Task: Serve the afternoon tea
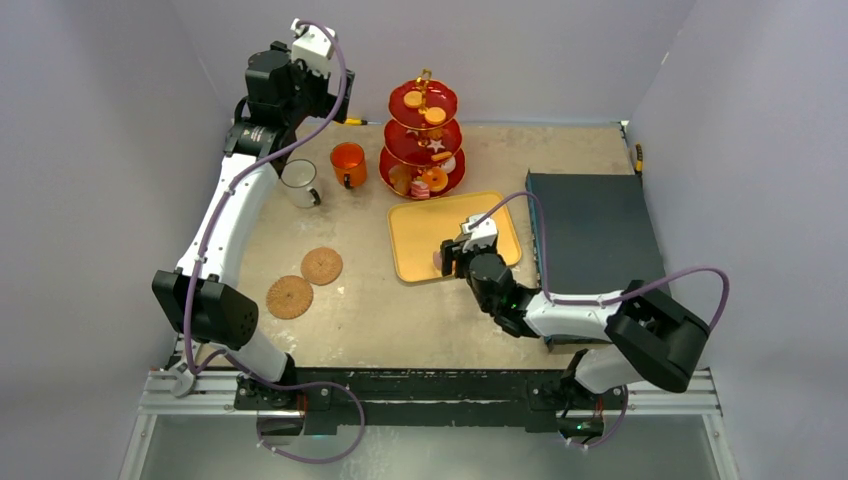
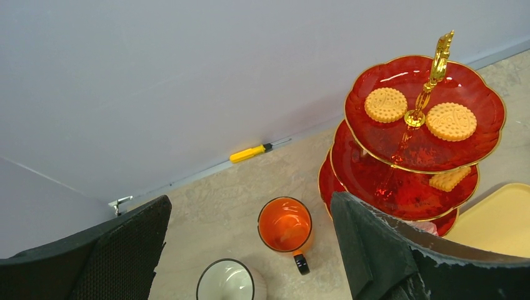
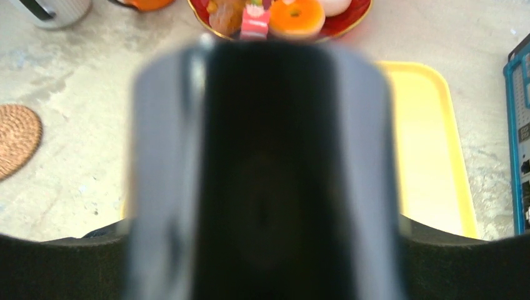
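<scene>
The red three-tier stand (image 1: 422, 140) (image 2: 425, 150) stands at the back with two biscuits (image 2: 385, 104) on its top tier and a donut (image 3: 297, 14) among the pastries on the bottom one. Left of it are the orange mug (image 1: 347, 163) (image 2: 285, 224) and the white mug (image 1: 298, 183) (image 2: 228, 281). My left gripper (image 1: 318, 100) (image 2: 250, 250) hangs high above the mugs, open and empty. Two brown coasters (image 1: 321, 265) (image 1: 289, 297) lie near the left arm. My right gripper (image 1: 447, 257) is low over the yellow tray (image 1: 500, 215); a dark blur covers the middle of its wrist view, between its jaws.
A dark blue box (image 1: 595, 230) (image 3: 519, 125) lies right of the tray. A yellow screwdriver (image 1: 352, 121) (image 2: 250, 152) lies along the back wall. Grey walls close the table on three sides. One coaster (image 3: 15, 139) shows at the left of the right wrist view.
</scene>
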Controlling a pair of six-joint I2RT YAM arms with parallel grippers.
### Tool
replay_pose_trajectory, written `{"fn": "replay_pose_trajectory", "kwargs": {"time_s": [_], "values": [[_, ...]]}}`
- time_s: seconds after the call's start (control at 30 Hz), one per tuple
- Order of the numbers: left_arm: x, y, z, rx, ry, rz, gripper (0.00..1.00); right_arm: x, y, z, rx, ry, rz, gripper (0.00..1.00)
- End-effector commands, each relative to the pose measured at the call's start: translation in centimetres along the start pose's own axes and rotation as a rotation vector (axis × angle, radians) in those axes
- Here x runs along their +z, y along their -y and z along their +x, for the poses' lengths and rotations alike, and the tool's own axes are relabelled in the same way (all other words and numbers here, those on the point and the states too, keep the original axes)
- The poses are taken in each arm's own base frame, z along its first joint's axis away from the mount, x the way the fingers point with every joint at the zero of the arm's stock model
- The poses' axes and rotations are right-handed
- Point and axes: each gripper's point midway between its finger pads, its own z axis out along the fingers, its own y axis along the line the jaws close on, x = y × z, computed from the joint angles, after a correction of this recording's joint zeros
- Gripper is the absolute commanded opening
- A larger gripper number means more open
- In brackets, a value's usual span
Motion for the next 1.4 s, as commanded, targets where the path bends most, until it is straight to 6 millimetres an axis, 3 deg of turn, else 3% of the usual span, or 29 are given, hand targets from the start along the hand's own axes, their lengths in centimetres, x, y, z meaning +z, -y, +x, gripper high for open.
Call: {"fn": "replay_pose_trajectory", "kwargs": {"time_s": [0.0,0.4,0.57,0.67,0.87,1.23,1.37], "values": [[-1.5,-0.5,-2.0,-0.018,0.049,-0.007,0.99,0.1,0.0,1.0,0.027,-0.007,0.014,0.7],[-1.4,-0.3,-1.8,-0.025,0.041,0.004,0.99,-0.3,-0.7,3.4,0.005,-0.076,-0.027,0.57],[-1.4,-0.3,-1.9,-0.026,0.043,0.004,0.99,-0.6,-0.7,3.0,0.011,-0.068,-0.017,0.37],[-1.4,-0.3,-1.9,-0.027,0.039,0.004,0.99,-0.6,-0.9,1.2,0.016,-0.025,-0.018,0.28],[-1.4,-0.4,-2.1,-0.03,0.045,0.002,0.99,-0.3,-1.8,-3.2,0.018,0.068,-0.04,0.21],[-1.6,-0.7,-2.4,-0.022,0.051,-0.012,0.99,0.6,-2.6,-11.2,0.028,0.236,-0.062,0.18],[-1.6,-0.7,-2.5,-0.018,0.053,-0.014,0.99,1.9,-1.8,-15.6,0.024,0.319,-0.051,0.18]]}}
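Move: The orange piece, the last food left on the yellow tray, is hidden under the right gripper: about 1 cm back, 1 cm left and 3 cm below the hand point. The tray's middle is some 3 cm ahead, neither left nor right; the tea stand's bottom plate is roughly 17 cm ahead and 6 cm left. From the left hand, the orange piece is about 17 cm back, 23 cm right and 27 cm below. The orange piece is what the right fingers shut on: they start well open, sink the last 2 cm or so to the tray, then close to about half their opening while the hand eases about 1 cm back and left. Keeping that grip, the hand lifts about 10 cm, drawing a little forward towards the tea stand at the end, with the fingers tipping up some 10 degrees. ##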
